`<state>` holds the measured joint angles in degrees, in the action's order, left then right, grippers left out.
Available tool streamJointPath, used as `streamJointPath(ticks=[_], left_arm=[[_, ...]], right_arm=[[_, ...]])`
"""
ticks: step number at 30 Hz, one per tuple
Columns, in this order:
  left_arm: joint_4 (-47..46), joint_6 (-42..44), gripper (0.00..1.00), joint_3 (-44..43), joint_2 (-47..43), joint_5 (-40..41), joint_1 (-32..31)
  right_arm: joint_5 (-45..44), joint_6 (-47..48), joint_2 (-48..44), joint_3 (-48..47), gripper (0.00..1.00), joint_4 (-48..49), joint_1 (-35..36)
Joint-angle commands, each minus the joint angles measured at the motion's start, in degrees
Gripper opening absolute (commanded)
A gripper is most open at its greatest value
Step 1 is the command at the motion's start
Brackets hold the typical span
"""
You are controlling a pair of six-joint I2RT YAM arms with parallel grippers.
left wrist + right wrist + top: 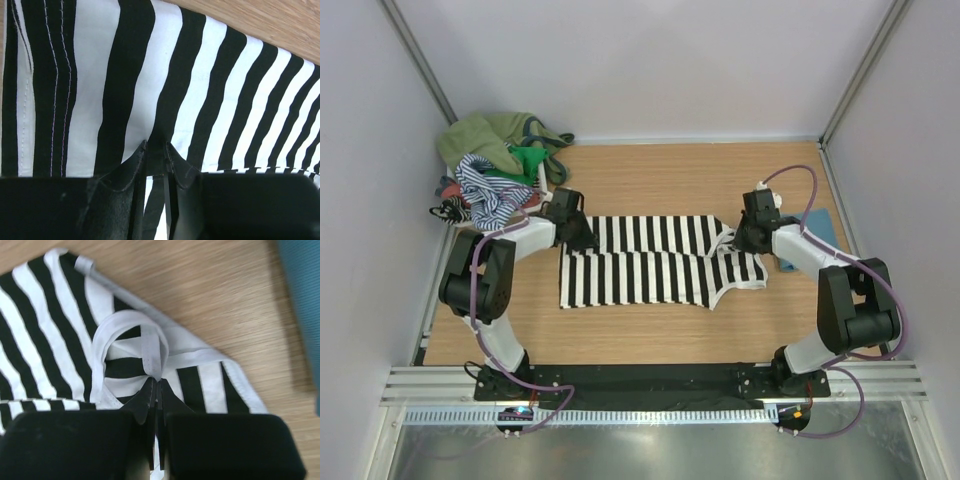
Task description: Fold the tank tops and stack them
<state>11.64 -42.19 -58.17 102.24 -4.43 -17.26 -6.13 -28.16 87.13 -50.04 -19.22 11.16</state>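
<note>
The black-and-white striped tank top (650,265) lies across the middle of the table with its far side folded over toward the middle, hem to the left and straps to the right. At its far left corner my left gripper (582,232) is down on it. In the left wrist view the left gripper (156,145) has its fingers close together, with the striped cloth (200,85) lying flat under them. My right gripper (742,240) sits at the strap end. In the right wrist view the right gripper (158,381) is shut on a white strap (152,352).
A folded teal-blue tank top (817,235) lies at the right edge, just beyond the right arm, and shows as a teal-blue tank top (305,300) in the right wrist view. A heap of olive, green and thin-striped tops (500,165) fills the back left corner.
</note>
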Motion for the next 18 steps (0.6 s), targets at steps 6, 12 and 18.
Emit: streamJointPath(ticks=[6,12,18], left_arm=[[3.56,2.29,0.19,-3.61,5.69,1.88,-0.06],[3.74,2.73,0.19,-3.44,5.52,2.49,0.03],[4.36,2.99,0.18,-4.14,6.31,2.05,0.21]], right_arm=[[-20.21,1.09,0.49,-6.73,0.01,-6.69,0.18],[-34.81,0.48,6.82,-16.57,0.01,-12.68,0.18],[-37.73,0.39,11.3,-23.17,0.43,-13.65,0.18]])
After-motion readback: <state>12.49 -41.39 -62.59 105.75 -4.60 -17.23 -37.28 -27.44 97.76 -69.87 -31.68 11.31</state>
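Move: The right hand has the striped tank top's strap pinched; its place is on bare table some 8 cm to the right, 5 cm farther out and 3 cm down. The folded blue top lies about 15 cm right and 2 cm ahead, the lower layer's near strap end about 8 cm back and 2 cm right. From the left hand, that bare spot is roughly 46 cm right and 5 cm ahead. The right hand draws the pinched strap about 8 cm right, forward and up, rolling some 30 degrees, then opens. ##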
